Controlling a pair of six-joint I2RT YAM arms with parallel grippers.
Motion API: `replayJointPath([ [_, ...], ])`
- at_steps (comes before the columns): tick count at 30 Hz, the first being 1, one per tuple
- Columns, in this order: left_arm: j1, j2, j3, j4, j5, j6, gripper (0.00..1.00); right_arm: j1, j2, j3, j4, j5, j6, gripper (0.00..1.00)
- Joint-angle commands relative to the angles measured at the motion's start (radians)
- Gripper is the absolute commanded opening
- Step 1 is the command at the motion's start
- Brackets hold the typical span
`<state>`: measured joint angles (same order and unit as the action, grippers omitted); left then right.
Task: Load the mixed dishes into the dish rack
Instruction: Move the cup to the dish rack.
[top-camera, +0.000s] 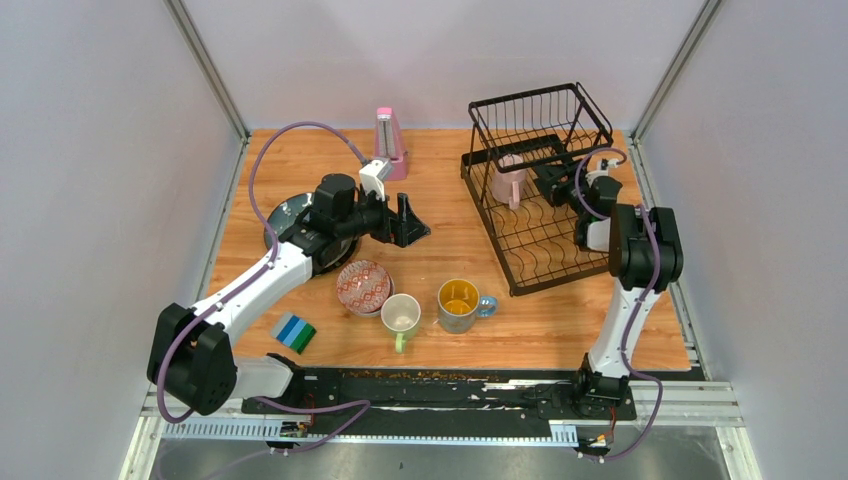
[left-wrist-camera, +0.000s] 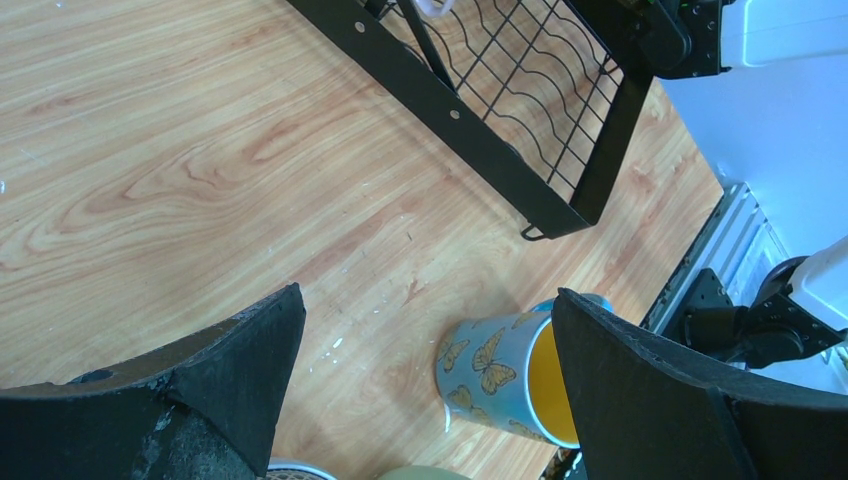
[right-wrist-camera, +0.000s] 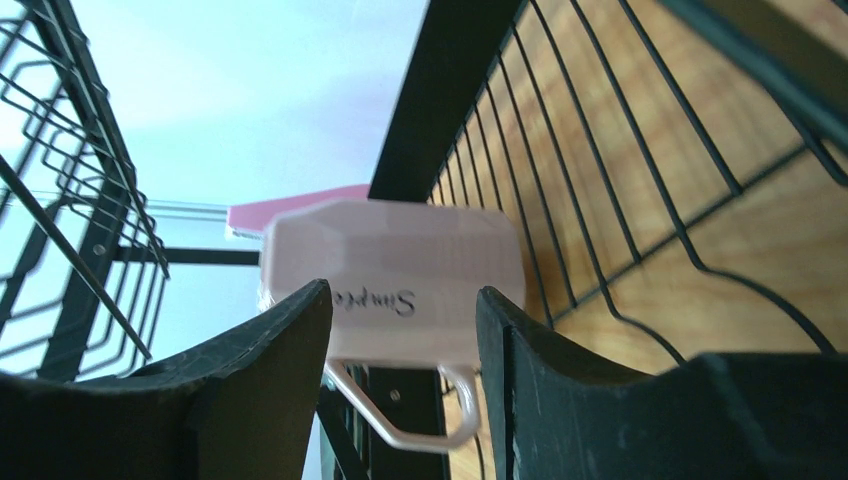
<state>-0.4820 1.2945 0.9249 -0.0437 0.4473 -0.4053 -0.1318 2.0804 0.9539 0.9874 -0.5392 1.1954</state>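
The black wire dish rack (top-camera: 487, 225) stands at the right, its tall basket end at the back. A pink-white mug (top-camera: 508, 180) sits inside it, just below that basket. My right gripper (top-camera: 537, 179) reaches into the rack from the right. Its fingers stand open on either side of the mug's handle (right-wrist-camera: 455, 405), and the mug's body (right-wrist-camera: 390, 255) lies just past the tips. My left gripper (top-camera: 410, 226) hangs wide open over mid-table, holding nothing. Below it stands a butterfly mug with a yellow inside (left-wrist-camera: 495, 375). A red-patterned bowl (top-camera: 363, 286) and a pale green mug (top-camera: 401, 315) stand near the front. A blue-grey plate (top-camera: 285, 215) lies partly under the left arm.
A pink metronome (top-camera: 388, 145) stands at the back centre. A blue-green striped block (top-camera: 294, 333) lies at the front left. The rack's black frame bar (left-wrist-camera: 450, 115) crosses the left wrist view. Grey walls close the table on three sides.
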Motion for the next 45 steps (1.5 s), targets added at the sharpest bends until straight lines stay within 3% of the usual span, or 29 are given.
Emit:
replayJointPath([
  [1, 0.003, -0.026, 0.030, -0.009, 0.003, 0.019, 1.00, 0.062, 0.022, 0.061, 0.001, 0.087, 0.020, 0.56],
  [17, 0.003, -0.037, 0.021, -0.013, -0.008, 0.026, 1.00, 0.128, 0.095, 0.110, -0.026, 0.030, 0.057, 0.57],
  [28, 0.003, -0.047, 0.017, -0.017, -0.008, 0.026, 1.00, 0.087, -0.074, -0.046, -0.088, -0.015, -0.060, 0.56],
  [34, 0.003, -0.038, 0.022, -0.006, -0.001, 0.022, 1.00, 0.105, -0.108, -0.107, -0.050, -0.036, -0.040, 0.52],
  [45, 0.003, -0.030, 0.023, -0.005, 0.006, 0.022, 1.00, 0.173, 0.019, 0.007, 0.006, -0.005, 0.038, 0.51],
])
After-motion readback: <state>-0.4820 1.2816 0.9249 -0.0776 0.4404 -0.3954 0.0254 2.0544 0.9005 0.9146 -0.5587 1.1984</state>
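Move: The pink cup stands upside down in the rack's lower tier about 7 cm to the right hand's left, about 1 cm farther out and level in height, its handle towards the bases. The rack's left rail is some 8 cm beyond the cup to the left, 4 cm lower; the pink metronome is some 33 cm left of this hand and 6 cm farther out. From the left hand the cup lies roughly 21 cm right, 10 cm ahead and 12 cm lower. The pink cup is pushed along by the right fingertips, which come up against its handle side without gripping it. The right hand goes about 5 cm left, draws back some 5 cm while sinking a little, then goes left again another 3 cm towards the rack's left rail, fingers staying half open and the wrist turning roughly 10 degrees counter-clockwise. ##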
